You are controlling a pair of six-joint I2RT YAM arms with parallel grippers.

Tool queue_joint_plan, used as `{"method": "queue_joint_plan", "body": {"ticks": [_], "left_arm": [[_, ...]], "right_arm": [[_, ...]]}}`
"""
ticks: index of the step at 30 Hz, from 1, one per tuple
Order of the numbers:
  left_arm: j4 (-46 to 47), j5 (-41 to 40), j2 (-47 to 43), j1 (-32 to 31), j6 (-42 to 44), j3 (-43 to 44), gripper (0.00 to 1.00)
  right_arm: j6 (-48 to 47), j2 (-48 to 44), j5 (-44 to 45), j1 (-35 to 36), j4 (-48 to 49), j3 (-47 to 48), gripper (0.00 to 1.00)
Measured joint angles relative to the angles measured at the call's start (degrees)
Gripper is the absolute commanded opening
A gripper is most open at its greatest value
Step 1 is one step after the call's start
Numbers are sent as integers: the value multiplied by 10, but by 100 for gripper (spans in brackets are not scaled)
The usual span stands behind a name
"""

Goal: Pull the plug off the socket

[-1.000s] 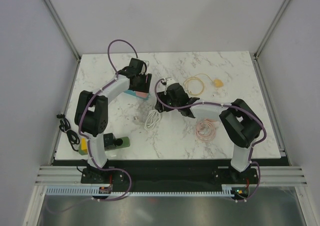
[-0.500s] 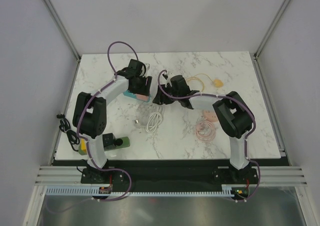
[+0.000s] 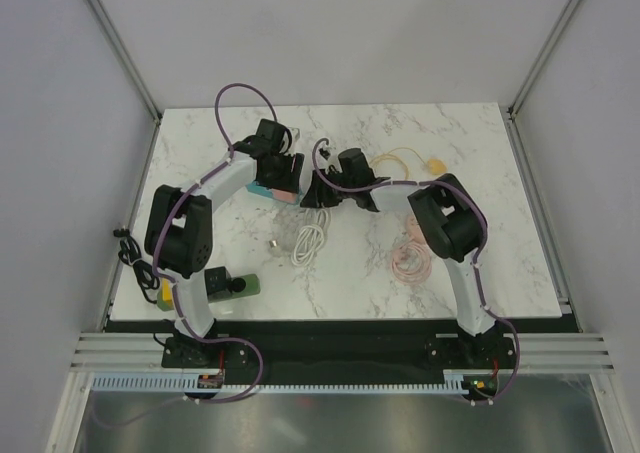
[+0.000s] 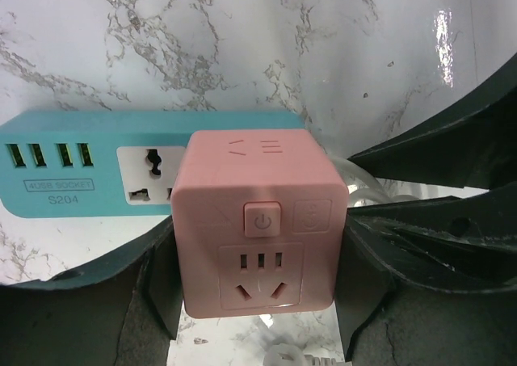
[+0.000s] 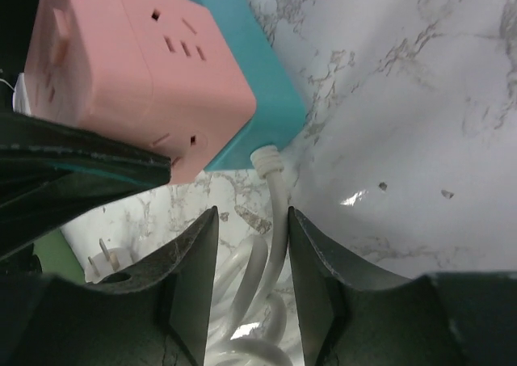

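A pink cube plug (image 4: 257, 220) sits in a teal power strip (image 4: 81, 168) lying on the marble table. My left gripper (image 4: 258, 281) is shut on the cube, with a finger pressed against each side. In the top view the cube (image 3: 286, 191) and the strip (image 3: 260, 186) lie under the left gripper (image 3: 283, 173). My right gripper (image 5: 252, 245) is open, just off the strip's end (image 5: 258, 91) and below the cube (image 5: 129, 67). The strip's white cord (image 5: 279, 204) runs between its fingers, next to the right finger (image 5: 319, 277).
The white cord lies coiled (image 3: 308, 238) in front of the strip, ending in a pronged plug (image 3: 275, 241). An orange cable (image 3: 395, 165) and a pink cable coil (image 3: 410, 258) lie to the right. A green object (image 3: 235, 286) and a yellow one (image 3: 168, 291) sit at the near left edge.
My right gripper has moved left and away from me, up to the strip's end beside the pink cube. The left gripper has stayed on the cube.
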Motion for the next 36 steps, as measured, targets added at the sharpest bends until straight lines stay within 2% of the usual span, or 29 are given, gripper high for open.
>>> {"method": "queue_joint_plan", "body": {"ticks": [7,10,11,16,28,36], "left_arm": [[-1,1,0,1,3,0,2],[-2,2,0,1,3,0,2],[-2,3,0,1,3,0,2],[0,6,0,1,6,0,2],[2,-5,-4,5,14,-2,2],[46,-32,-65,5,14,-85,2]], "right_arm": [[11,35,-14,-4,11,40,40],[21,46,-18,-10,21,49,33],[26,49,-19,-11,24,50,26],[49,61,-42,-23,24,61,1],[113,84,-45,-20,-5,94,0],[149,84,-25,3,-42,110,0]]}}
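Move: The collar of the white cable, at the right end of the teal socket, is about 3 cm ahead of the right hand, 2 cm left and 1 cm lower. The pink plug, still seated on the socket and held in the left fingers, is some 4 cm ahead of the right hand and 6 cm left. The cable coil is about 8 cm back, straight behind the right hand. From the left hand, the collar is roughly 4 cm right, 1 cm back and 3 cm below. The right hand reaches about 3 cm forward and slightly down to the socket's cable end while its half-open fingers close fully and pinch the white cable right at the collar, the wrist rolling some 15 degrees as it settles. The left hand keeps its grip on the pink plug and stays almost still until the cable is caught, then draws about 2 cm left and 1 cm back, the right hand going the same way with it and keeping its pinch. ##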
